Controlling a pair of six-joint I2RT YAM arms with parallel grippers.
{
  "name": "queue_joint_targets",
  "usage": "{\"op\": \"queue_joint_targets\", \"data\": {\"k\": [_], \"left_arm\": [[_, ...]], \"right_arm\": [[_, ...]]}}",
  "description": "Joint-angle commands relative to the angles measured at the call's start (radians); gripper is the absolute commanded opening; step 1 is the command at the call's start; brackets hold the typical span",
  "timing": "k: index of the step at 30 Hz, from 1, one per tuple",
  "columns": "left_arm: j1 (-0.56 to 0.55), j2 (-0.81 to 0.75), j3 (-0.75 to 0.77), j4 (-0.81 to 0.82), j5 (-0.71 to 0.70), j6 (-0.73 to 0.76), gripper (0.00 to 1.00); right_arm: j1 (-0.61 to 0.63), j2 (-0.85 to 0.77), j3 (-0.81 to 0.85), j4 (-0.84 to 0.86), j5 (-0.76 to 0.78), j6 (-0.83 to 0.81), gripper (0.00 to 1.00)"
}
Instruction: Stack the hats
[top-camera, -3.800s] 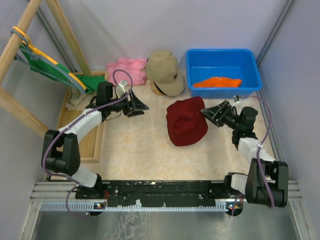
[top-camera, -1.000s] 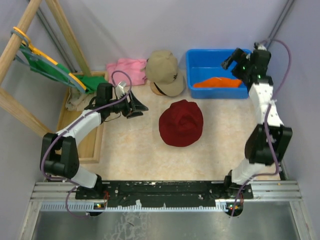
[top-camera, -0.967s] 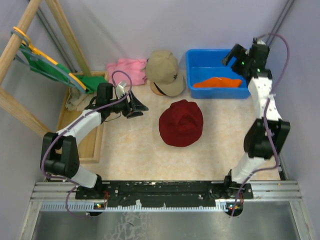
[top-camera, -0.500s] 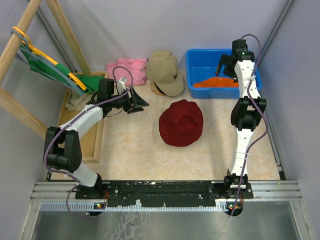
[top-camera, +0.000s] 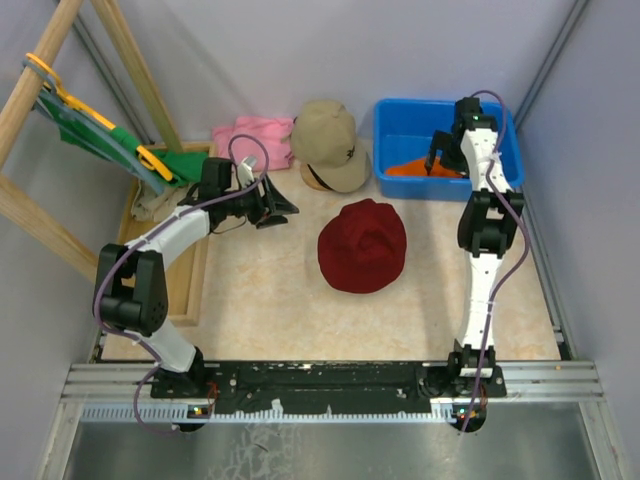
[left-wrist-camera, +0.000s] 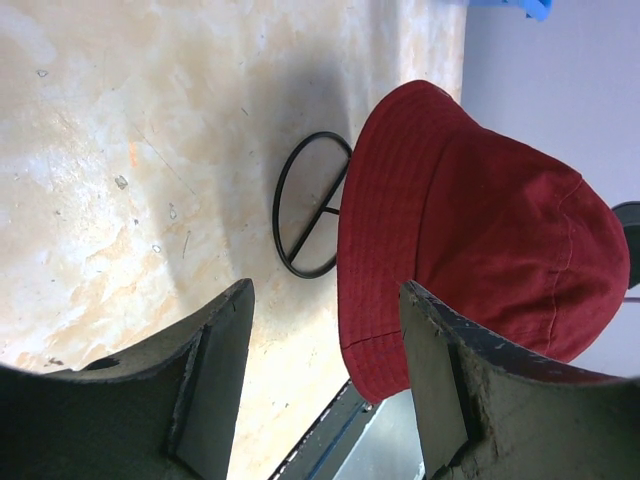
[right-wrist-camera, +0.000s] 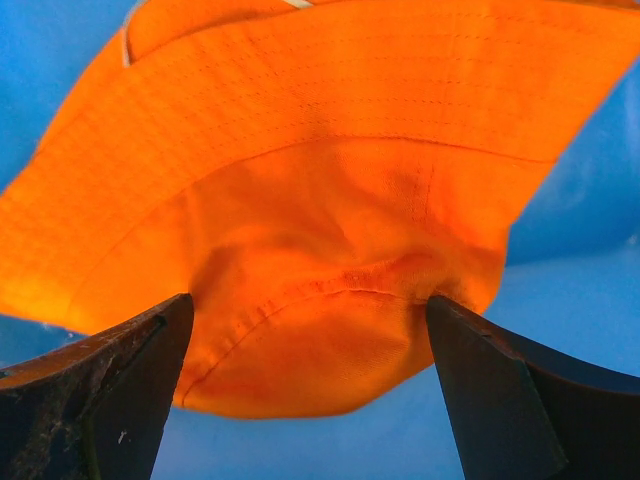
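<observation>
A dark red hat (top-camera: 362, 245) lies crown up in the middle of the table. At the back a tan cap (top-camera: 328, 143) rests by the wall. The orange bucket hat (top-camera: 408, 167) lies inside the blue bin (top-camera: 400, 125). My right gripper (top-camera: 441, 155) reaches down into the bin, open. In the right wrist view its fingers straddle the orange hat's (right-wrist-camera: 320, 190) crown, right gripper (right-wrist-camera: 310, 310) not closed on it. My left gripper (top-camera: 281, 207) is open and empty, left of the red hat. The left gripper (left-wrist-camera: 325, 300) points at the red hat's (left-wrist-camera: 470, 230) brim.
A pink folded cloth (top-camera: 252, 135) lies left of the tan cap. A green garment on a yellow hanger (top-camera: 100, 135) hangs from a wooden rack (top-camera: 35, 95) at far left, above a wooden tray (top-camera: 190, 285). A black wire ring (left-wrist-camera: 305, 215) lies beside the red hat.
My right arm left the red hat, swung up to the blue bin and came down over the orange hat. The red hat sits slightly further left. The left gripper edged toward the back.
</observation>
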Motion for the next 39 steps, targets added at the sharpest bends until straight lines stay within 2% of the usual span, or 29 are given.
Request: {"op": "queue_joint_targets", "data": {"k": [1, 7, 10, 13, 15, 18, 21, 32, 39], "left_arm": [[0.01, 0.008, 0.039, -0.018, -0.003, 0.027, 0.66], [0.02, 0.005, 0.039, -0.033, -0.011, 0.033, 0.66], [0.025, 0.004, 0.038, -0.04, -0.015, 0.035, 0.65], [0.028, 0.003, 0.036, -0.044, -0.018, 0.037, 0.65], [0.03, 0.002, 0.037, -0.045, -0.018, 0.035, 0.65], [0.03, 0.006, 0.043, -0.043, -0.016, 0.034, 0.65], [0.03, 0.008, 0.059, -0.046, -0.01, 0.033, 0.65], [0.031, -0.056, 0.217, -0.093, -0.026, 0.032, 0.65], [0.03, -0.122, 0.255, -0.001, 0.055, -0.085, 0.66]], "right_arm": [[0.014, 0.063, 0.014, -0.015, -0.034, -0.018, 0.99], [0.022, 0.133, 0.012, -0.008, -0.069, -0.026, 0.99], [0.023, 0.163, 0.016, -0.006, -0.072, -0.027, 0.9], [0.022, 0.177, 0.023, -0.005, -0.063, -0.025, 0.73], [0.023, 0.171, 0.031, -0.006, -0.051, -0.022, 0.48], [0.023, 0.137, 0.049, -0.001, -0.025, -0.018, 0.18], [0.023, 0.058, 0.052, 0.013, -0.016, -0.008, 0.0], [0.025, -0.409, -0.209, 0.234, -0.05, 0.036, 0.0], [0.026, -0.549, -0.168, 0.221, -0.112, 0.045, 0.0]]}}
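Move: In the blue bin, below the open right fingers, lies the orange hat, its middle about 6 cm down, 2 cm ahead and 3 cm to the left; the bin's own middle is some 5 cm straight ahead of this hand. The red hat on its stand is roughly 25 cm back and 28 cm left of the hand, the tan hat about 35 cm left and level in reach. From the left hand the orange hat lies some 19 cm ahead and 50 cm right. Sinking about 6 cm with a slight shift left, the right hand straddles the orange hat's crown, shuts its fingers to pinch the cloth, then lifts fast and nearly straight up by about 25 cm, the fingers tipping up some 30 degrees. Late on, the empty left hand rises about 10 cm and drifts a little forward, fingers tipping slightly up, gap unchanged. ##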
